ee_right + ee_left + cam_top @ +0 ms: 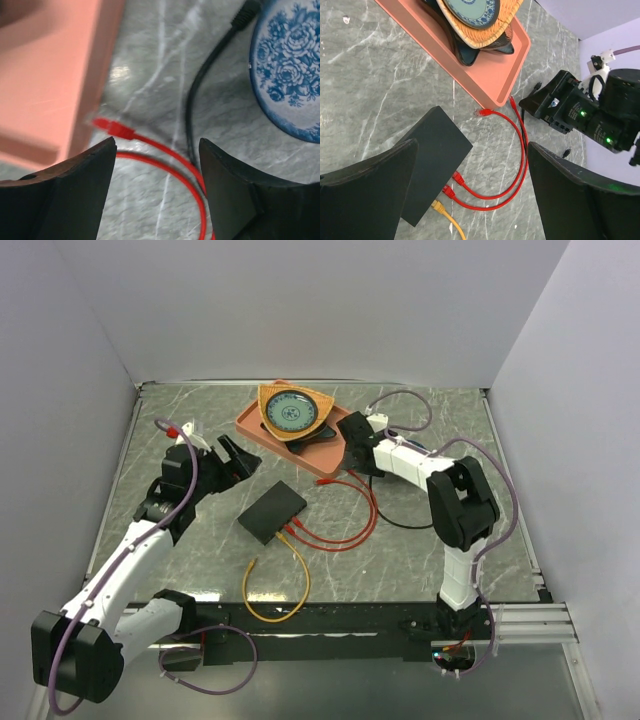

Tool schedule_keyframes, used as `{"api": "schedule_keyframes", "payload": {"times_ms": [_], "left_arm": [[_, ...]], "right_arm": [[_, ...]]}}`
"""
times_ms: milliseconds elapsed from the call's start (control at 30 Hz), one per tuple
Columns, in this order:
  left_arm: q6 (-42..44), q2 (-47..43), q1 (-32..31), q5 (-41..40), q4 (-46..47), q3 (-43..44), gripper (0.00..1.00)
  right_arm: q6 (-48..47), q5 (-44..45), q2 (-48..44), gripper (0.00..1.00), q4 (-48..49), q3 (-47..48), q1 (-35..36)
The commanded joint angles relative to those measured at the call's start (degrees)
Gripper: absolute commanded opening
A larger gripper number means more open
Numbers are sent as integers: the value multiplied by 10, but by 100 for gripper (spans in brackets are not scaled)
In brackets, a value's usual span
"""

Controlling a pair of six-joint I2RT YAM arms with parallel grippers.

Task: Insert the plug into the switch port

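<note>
The flat black switch box (271,512) lies mid-table. Its port edge (446,186) holds two red plugs and a yellow one. The red cables loop right and back toward the orange tray (262,430). A loose red plug (113,128) lies on the table beside the tray's edge, and it also shows in the left wrist view as the red plug (484,112). My right gripper (157,145) hovers open just above it, with both red cables running below between its fingers; it holds nothing. My left gripper (472,145) stands wide open, high over the switch, and is empty.
The tray carries a woven basket with a blue-patterned plate (290,414). A black cable (192,100) runs beside the red ones. A yellow cable (290,585) loops toward the near edge. White walls close in three sides.
</note>
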Motion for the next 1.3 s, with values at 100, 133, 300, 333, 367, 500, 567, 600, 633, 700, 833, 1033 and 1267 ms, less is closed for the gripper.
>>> {"api": "schedule_keyframes", "payload": {"times_ms": [100, 133, 300, 333, 367, 500, 567, 600, 633, 700, 833, 1033, 1267], "left_arm": [[14, 8, 0, 15, 20, 28, 96], [16, 9, 1, 17, 19, 29, 96], [17, 16, 1, 18, 23, 26, 96], [18, 16, 0, 18, 24, 27, 96], [18, 16, 0, 19, 22, 28, 96], [16, 17, 0, 22, 26, 26, 96], [18, 16, 0, 19, 21, 28, 96], [18, 14, 0, 18, 19, 30, 96], [20, 13, 0, 17, 18, 30, 96], [22, 8, 0, 13, 14, 30, 96], [28, 2, 0, 0, 2, 33, 96], [28, -6, 0, -1, 0, 31, 96], [24, -13, 0, 1, 7, 23, 96]], "right_arm": [[22, 11, 25, 68, -23, 34, -29], [21, 11, 28, 68, -23, 35, -33], [18, 1, 50, 62, -13, 32, -49], [14, -2, 51, 60, -8, 26, -50], [13, -6, 53, 58, -2, 25, -54], [2, -11, 73, 45, 8, 24, -58], [1, -14, 79, 38, 9, 27, -59], [0, -19, 80, 33, 11, 25, -60], [-4, -24, 80, 29, 21, 19, -61], [-8, -31, 79, 18, 26, 15, -62], [-29, -46, 79, 0, 33, 13, -65], [-56, -46, 56, 0, 36, 11, -64], [-96, -30, -54, 0, 43, -13, -65]]}}
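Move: The black cable, at the stretch just behind its plug, runs about 3 cm to the right gripper's right, 2 cm ahead and 5 cm below. Its plug sits some 5 cm beyond that spot. The blue bowl is roughly 12 cm right and 6 cm ahead, and the loose red plug is 2 cm ahead and 1 cm left. From the left gripper the cable lies about 11 cm ahead, 26 cm right and 20 cm below. Lower the right gripper about 4 cm while carrying it some 3 cm to the right and slightly forward, away from the tray and onto the black cable behind its plug. Shut the three-quarters-open fingers so the tips pinch the cable, then start back up by about 1 cm with the grip kept. ##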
